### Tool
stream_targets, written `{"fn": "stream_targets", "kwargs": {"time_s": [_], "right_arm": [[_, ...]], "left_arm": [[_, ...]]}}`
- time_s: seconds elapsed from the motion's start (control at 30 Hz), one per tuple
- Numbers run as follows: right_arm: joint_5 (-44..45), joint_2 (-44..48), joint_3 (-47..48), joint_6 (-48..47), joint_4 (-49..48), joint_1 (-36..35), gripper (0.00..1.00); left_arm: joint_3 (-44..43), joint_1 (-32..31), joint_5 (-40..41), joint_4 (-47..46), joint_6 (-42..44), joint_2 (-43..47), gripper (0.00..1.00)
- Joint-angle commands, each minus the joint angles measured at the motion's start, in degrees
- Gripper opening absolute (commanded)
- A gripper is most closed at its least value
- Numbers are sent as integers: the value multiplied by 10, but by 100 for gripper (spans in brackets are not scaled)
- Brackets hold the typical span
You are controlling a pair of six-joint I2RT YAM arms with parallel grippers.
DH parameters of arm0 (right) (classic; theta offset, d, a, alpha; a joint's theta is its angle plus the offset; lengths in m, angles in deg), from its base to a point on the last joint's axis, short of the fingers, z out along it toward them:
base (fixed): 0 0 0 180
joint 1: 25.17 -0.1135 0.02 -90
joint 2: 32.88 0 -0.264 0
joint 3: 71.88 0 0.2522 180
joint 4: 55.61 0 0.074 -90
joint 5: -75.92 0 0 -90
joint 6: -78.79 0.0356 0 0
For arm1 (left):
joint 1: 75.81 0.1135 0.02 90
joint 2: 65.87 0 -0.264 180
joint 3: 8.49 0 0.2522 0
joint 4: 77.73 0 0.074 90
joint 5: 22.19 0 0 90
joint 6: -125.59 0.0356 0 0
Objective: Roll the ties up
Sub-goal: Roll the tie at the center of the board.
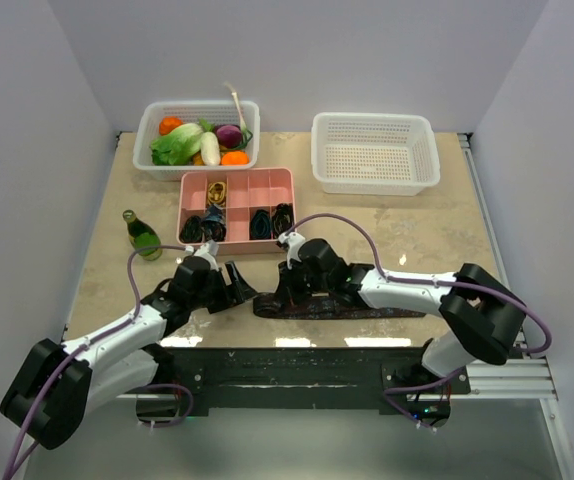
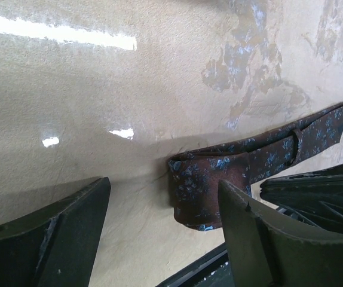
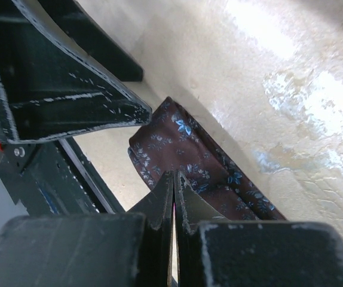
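Observation:
A brownish-maroon tie (image 1: 352, 308) with small blue flowers lies flat along the table's near edge. Its left end (image 2: 202, 190) is folded over into a short doubled flap. My left gripper (image 1: 239, 285) is open just left of that end; in the left wrist view the left gripper (image 2: 164, 186) straddles bare table, the flap lying against its right finger (image 2: 261, 239). My right gripper (image 1: 287, 293) is shut, and its joined fingertips (image 3: 174, 179) are above the tie (image 3: 186, 146) a little behind the fold. Several rolled dark ties (image 1: 260, 222) sit in a pink tray.
The pink divided tray (image 1: 235, 180) stands behind the grippers. A green bottle (image 1: 143, 235) is upright at the left. A white basket of vegetables (image 1: 197, 130) and an empty white basket (image 1: 374, 150) stand at the back. The table's black front rail (image 1: 287, 365) runs just below the tie.

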Motion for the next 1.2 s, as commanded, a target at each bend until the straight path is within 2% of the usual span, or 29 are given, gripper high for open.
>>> {"fn": "stream_targets", "kwargs": {"time_s": [0.0, 0.23, 0.5, 0.73, 0.97, 1.07, 1.17], "right_arm": [[-29, -19, -10, -1, -20, -6, 0], [-39, -56, -25, 5, -49, -10, 0], [-17, -73, -27, 6, -44, -9, 0], [-7, -86, -35, 5, -42, -9, 0], [-1, -81, -47, 5, -44, -9, 0], [-6, -83, -49, 7, -52, -9, 0], [-5, -87, -45, 6, -54, -9, 0]], "left_arm": [[1, 4, 9, 37, 20, 1, 79], [19, 4, -27, 5, 13, -10, 79], [62, 4, -98, -130, 0, -32, 77], [92, 4, -146, -207, -12, -85, 65], [102, 5, -155, -224, -20, -122, 61], [104, 4, -155, -246, -23, -129, 54], [106, 5, -155, -278, -29, -134, 42]]}}
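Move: The rolled end of the tie lies about 5 cm to the right of my open left hand, 3 cm back and a little lower. The flat tie runs on from the roll, its middle some 23 cm right of that hand and 4 cm back; the pink organizer's middle is about 17 cm ahead and 1 cm left. From my shut right hand the roll is roughly 3 cm left, 2 cm back and 5 cm below. I bring my right hand's shut fingertips down about 3.5 cm and slightly back onto the tie at the roll's right side, then hold there. My left hand starts a little later, going some 3.5 cm right and 2 cm back so its fingers straddle the roll, turning roughly 15 degrees, partly clockwise; they close to about half open and pinch it, sinking slightly at the end. ##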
